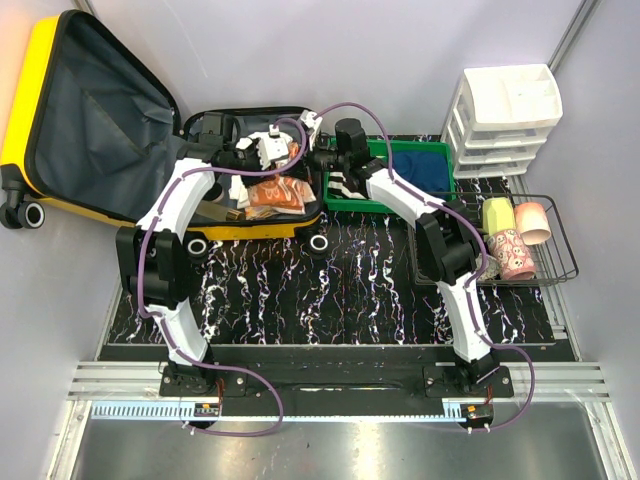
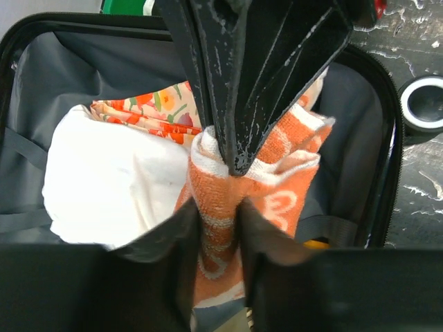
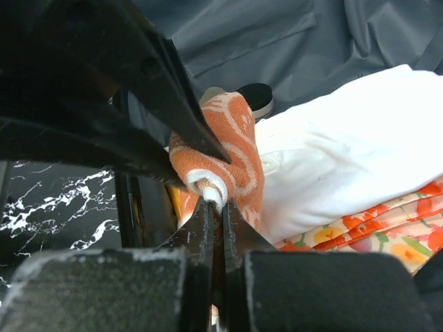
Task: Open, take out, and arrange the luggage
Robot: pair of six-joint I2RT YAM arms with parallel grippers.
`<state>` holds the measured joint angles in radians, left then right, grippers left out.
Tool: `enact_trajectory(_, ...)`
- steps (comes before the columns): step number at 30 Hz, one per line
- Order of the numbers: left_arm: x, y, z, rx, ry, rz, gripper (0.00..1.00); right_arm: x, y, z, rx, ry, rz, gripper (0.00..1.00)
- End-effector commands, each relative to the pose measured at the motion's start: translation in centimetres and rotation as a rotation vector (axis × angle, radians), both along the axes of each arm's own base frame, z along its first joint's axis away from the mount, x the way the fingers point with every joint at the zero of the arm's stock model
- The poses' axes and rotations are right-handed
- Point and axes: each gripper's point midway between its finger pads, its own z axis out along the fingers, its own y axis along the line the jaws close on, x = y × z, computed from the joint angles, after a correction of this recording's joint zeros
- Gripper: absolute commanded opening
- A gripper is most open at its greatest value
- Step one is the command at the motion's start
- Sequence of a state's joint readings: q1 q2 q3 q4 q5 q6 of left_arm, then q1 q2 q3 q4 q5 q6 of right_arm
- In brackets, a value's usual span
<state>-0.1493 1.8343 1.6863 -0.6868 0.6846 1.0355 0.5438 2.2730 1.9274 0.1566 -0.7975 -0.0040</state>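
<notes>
The yellow luggage (image 1: pixel 28 95) lies open at the back left, its grey-lined lid (image 1: pixel 95 115) thrown back. The lower half holds a white garment (image 2: pixel 104 187) and a floral cloth (image 2: pixel 149 111). Both arms reach over that half. My left gripper (image 2: pixel 220 207) is shut on an orange towel with white pattern (image 2: pixel 277 173), lifted above the clothes. My right gripper (image 3: pixel 216 202) is shut on a rolled edge of the same orange towel (image 3: pixel 235 149), facing the left one. In the left wrist view the right gripper's fingers (image 2: pixel 239 138) come down from above onto the towel.
A green tray (image 1: pixel 425 170) stands just right of the luggage. A wire basket (image 1: pixel 555 265) with cups sits at the right. A white drawer unit (image 1: pixel 505 120) is at the back right. Two suitcase wheels rest on the black marbled table (image 1: pixel 330 290).
</notes>
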Motion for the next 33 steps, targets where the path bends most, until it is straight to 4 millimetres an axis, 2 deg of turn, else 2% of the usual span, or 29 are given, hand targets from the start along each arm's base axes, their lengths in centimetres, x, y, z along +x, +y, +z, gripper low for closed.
enact_trajectory(1,-0.3,-0.9,6.4,-0.081,-0.12,-0.002,0.5,-0.4,-0.7,6.8,0.071,-0.126,-0.026,0.0)
enact_trajectory(2,-0.1,-0.8,6.9,-0.09,-0.129,0.016,0.57,-0.3,-1.0,7.7,0.088,-0.107,-0.044,0.0)
enact_trajectory(3,0.2,-0.5,7.2,-0.093,-0.131,0.046,0.61,-0.3,-1.6,9.5,0.109,-0.134,-0.057,0.0)
enact_trajectory(5,0.4,-0.2,8.7,-0.134,-0.141,0.097,0.67,0.0,-2.6,10.9,0.127,-0.143,-0.085,0.0)
enact_trajectory(6,0.3,-0.1,9.6,-0.147,-0.155,0.107,0.7,-0.2,-3.2,12.5,0.147,-0.164,-0.095,0.0)
enact_trajectory(8,0.4,0.3,10.8,-0.178,-0.17,0.139,0.83,0.4,-4.9,13.5,0.165,-0.146,-0.127,0.0)
enact_trajectory(9,0.5,0.6,11.4,-0.184,-0.18,0.159,0.84,0.3,-5.8,14.8,0.178,-0.155,-0.137,0.0)
enact_trajectory(10,0.5,0.7,11.6,-0.196,-0.172,0.179,0.87,0.8,-7.1,15.2,0.182,-0.149,-0.158,0.0)
enact_trajectory(13,0.9,1.2,12.1,-0.208,-0.177,0.228,0.9,0.9,-9.2,15.8,0.186,-0.117,-0.19,0.0)
enact_trajectory(18,1.2,1.4,11.3,-0.213,-0.141,0.267,0.92,1.7,-14.0,13.6,0.129,-0.027,-0.259,0.0)
enact_trajectory(21,1.1,1.3,10.9,-0.224,-0.119,0.27,0.93,2.2,-16.4,11.4,0.094,0.026,-0.294,0.0)
enact_trajectory(24,1.2,1.1,10.6,-0.233,-0.1,0.274,0.93,3.1,-18.2,8.3,0.046,0.07,-0.321,0.0)
enact_trajectory(25,1.2,1.0,10.7,-0.236,-0.099,0.273,0.93,3.5,-18.5,7.5,0.025,0.065,-0.325,0.0)
enact_trajectory(26,1.2,1.0,10.7,-0.241,-0.097,0.274,0.93,4.0,-18.8,5.2,-0.003,0.113,-0.329,0.0)
enact_trajectory(27,1.2,1.0,10.6,-0.243,-0.09,0.277,0.93,4.3,-19.4,3.8,-0.023,0.155,-0.338,0.0)
enact_trajectory(28,1.2,1.0,10.6,-0.243,-0.09,0.277,0.93,4.7,-19.5,3.3,-0.018,0.194,-0.343,0.0)
enact_trajectory(29,1.3,1.0,10.6,-0.242,-0.089,0.28,0.94,5.3,-19.6,1.1,-0.021,0.263,-0.344,0.0)
enact_trajectory(30,1.2,1.1,10.3,-0.24,-0.082,0.282,0.94,5.7,-20.0,0.4,-0.012,0.3,-0.346,0.0)
enact_trajectory(31,1.2,1.1,10.1,-0.235,-0.078,0.288,0.94,6.0,-19.8,0.5,0.007,0.332,-0.337,0.0)
enact_trajectory(32,1.2,1.3,9.9,-0.227,-0.076,0.297,0.94,6.4,-19.7,-1.1,0.002,0.371,-0.331,0.0)
enact_trajectory(33,1.1,1.4,9.4,-0.222,-0.065,0.303,0.94,6.7,-19.7,-1.6,0.001,0.378,-0.33,0.0)
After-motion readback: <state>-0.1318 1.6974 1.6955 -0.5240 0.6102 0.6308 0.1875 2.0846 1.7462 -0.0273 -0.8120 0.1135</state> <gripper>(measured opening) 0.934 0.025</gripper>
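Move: The orange towel is pinched by both hands over the suitcase, its middle about 5 cm below and 3 cm back from the left hand; the white shirt lies roughly 4 cm ahead, 6 cm left and 12 cm below that hand. From the right hand, the striped cloth in the green tray is some 18 cm right, 2 cm ahead and 14 cm below; the blue cloth is about 33 cm right and 3 cm ahead, the floral cloth straight below by 12 cm. Up and over to the right in an arc, the right hand keeps its pinch on the orange towel: it climbs about 13 cm clear of the suitcase rim, travels some 20 cm right and a little forward, then sinks back over the tray, turning about 20 degrees clockwise. The left fingers open wide, let go of the towel, and that hand rises roughly 8 cm. ##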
